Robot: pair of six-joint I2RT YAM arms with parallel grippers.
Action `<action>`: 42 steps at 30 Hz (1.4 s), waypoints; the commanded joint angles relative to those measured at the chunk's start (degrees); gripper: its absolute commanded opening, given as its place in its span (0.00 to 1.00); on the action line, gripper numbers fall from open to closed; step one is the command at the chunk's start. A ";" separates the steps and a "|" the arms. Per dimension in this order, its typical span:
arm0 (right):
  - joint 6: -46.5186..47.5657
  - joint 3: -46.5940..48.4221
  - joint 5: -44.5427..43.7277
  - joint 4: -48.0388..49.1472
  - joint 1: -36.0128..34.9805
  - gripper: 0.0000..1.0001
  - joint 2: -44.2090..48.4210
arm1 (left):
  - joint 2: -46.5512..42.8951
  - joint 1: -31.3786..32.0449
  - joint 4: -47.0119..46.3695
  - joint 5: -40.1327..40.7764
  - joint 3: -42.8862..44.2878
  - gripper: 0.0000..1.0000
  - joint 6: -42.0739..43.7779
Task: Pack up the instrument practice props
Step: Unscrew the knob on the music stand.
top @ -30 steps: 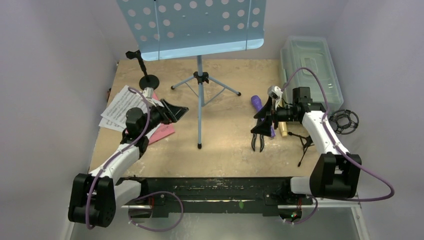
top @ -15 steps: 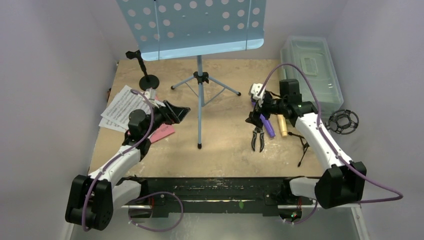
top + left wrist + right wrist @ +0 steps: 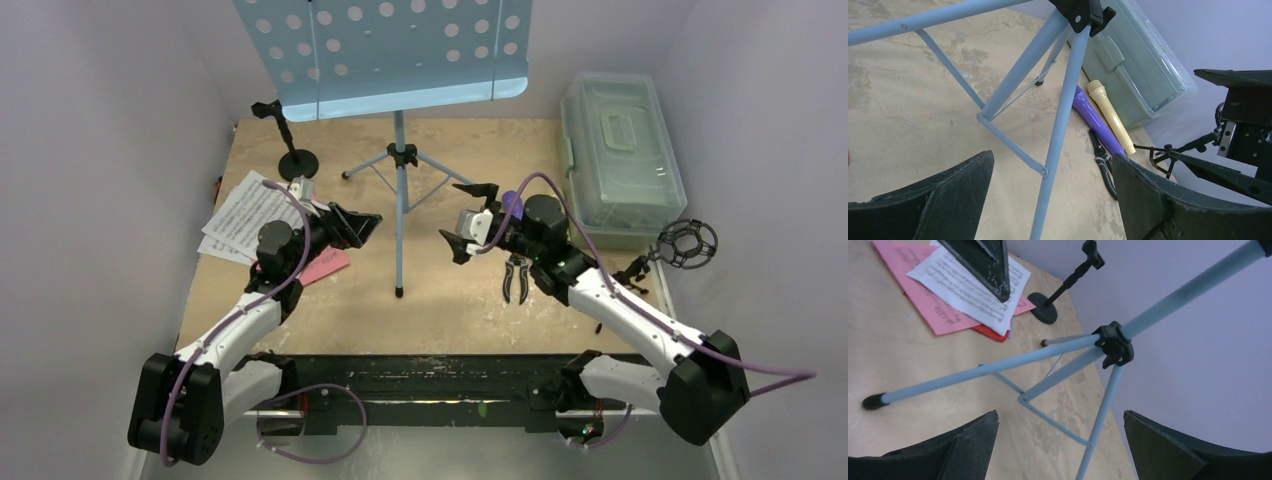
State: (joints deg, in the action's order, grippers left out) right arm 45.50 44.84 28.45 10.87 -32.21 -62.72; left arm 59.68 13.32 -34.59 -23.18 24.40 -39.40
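The light-blue perforated music desk (image 3: 385, 50) stands on its pole and tripod legs (image 3: 400, 200) at mid-table. My left gripper (image 3: 362, 228) is open and empty just left of the pole; a leg (image 3: 1063, 125) stands beyond its fingertips (image 3: 1052, 156). My right gripper (image 3: 462, 214) is open and empty just right of the pole, facing the tripod hub (image 3: 1113, 345). The purple microphone (image 3: 1093, 120) and cream microphone (image 3: 1110, 117) lie side by side by the box. White and red sheet-music pages (image 3: 250, 215) lie at the left. The round-base pole (image 3: 290, 150) stands behind them. The black mic tripod (image 3: 640, 265) lies at the right.
A translucent grey-green box (image 3: 620, 155) with its lid shut stands at the back right. Black pliers (image 3: 516, 278) lie under my right arm. A black ring mount (image 3: 690, 243) hangs past the table's right edge. Walls close in on three sides.
My right arm has swung left, away from above the microphones, and now faces the stand's pole with its jaws open. My left gripper has barely moved.
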 commanded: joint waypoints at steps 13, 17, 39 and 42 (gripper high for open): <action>0.77 6.61 -11.16 32.67 -4.41 0.92 -19.59 | 1.05 1.27 -6.81 -1.19 -2.42 0.87 -1.73; 0.58 11.06 -11.04 33.23 -4.50 0.85 -25.11 | 0.80 1.31 -6.55 -1.13 -2.57 0.87 -1.53; 9.27 17.61 -10.98 26.48 -4.52 0.18 -32.20 | 3.10 1.36 -5.43 -1.62 -1.87 0.87 -1.52; 14.19 17.91 -9.78 24.68 -4.51 0.09 -32.45 | 2.84 1.36 -5.08 -1.66 -1.75 0.87 -1.39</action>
State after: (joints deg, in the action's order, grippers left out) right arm 52.21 61.23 17.67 38.48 -36.38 -96.27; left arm 62.81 14.35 -38.04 -23.83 22.57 -40.93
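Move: Ahead and left of the right hand, the tripod's knob sits about 13 cm forward and 8 cm left, roughly level with the fingers. Well below, some 24 cm down, the front leg's foot is about 5 cm back and 12 cm left, the purple microphone 7 cm ahead and 15 cm right, and the pliers nearly level with the hand but 12 cm right. From the left hand the knob is about 14 cm ahead, 7 cm right and 5 cm higher. Reaching forward and left, the right hand travels about 12 cm out and 8 cm across towards the black hub of the stand, its fingers tipping up some 10 degrees early on. The wide-open gripper narrows most of the way during the approach, then with the hand nearly still its fingertips close around the knob and pinch it, while the wrist rolls very slightly. ##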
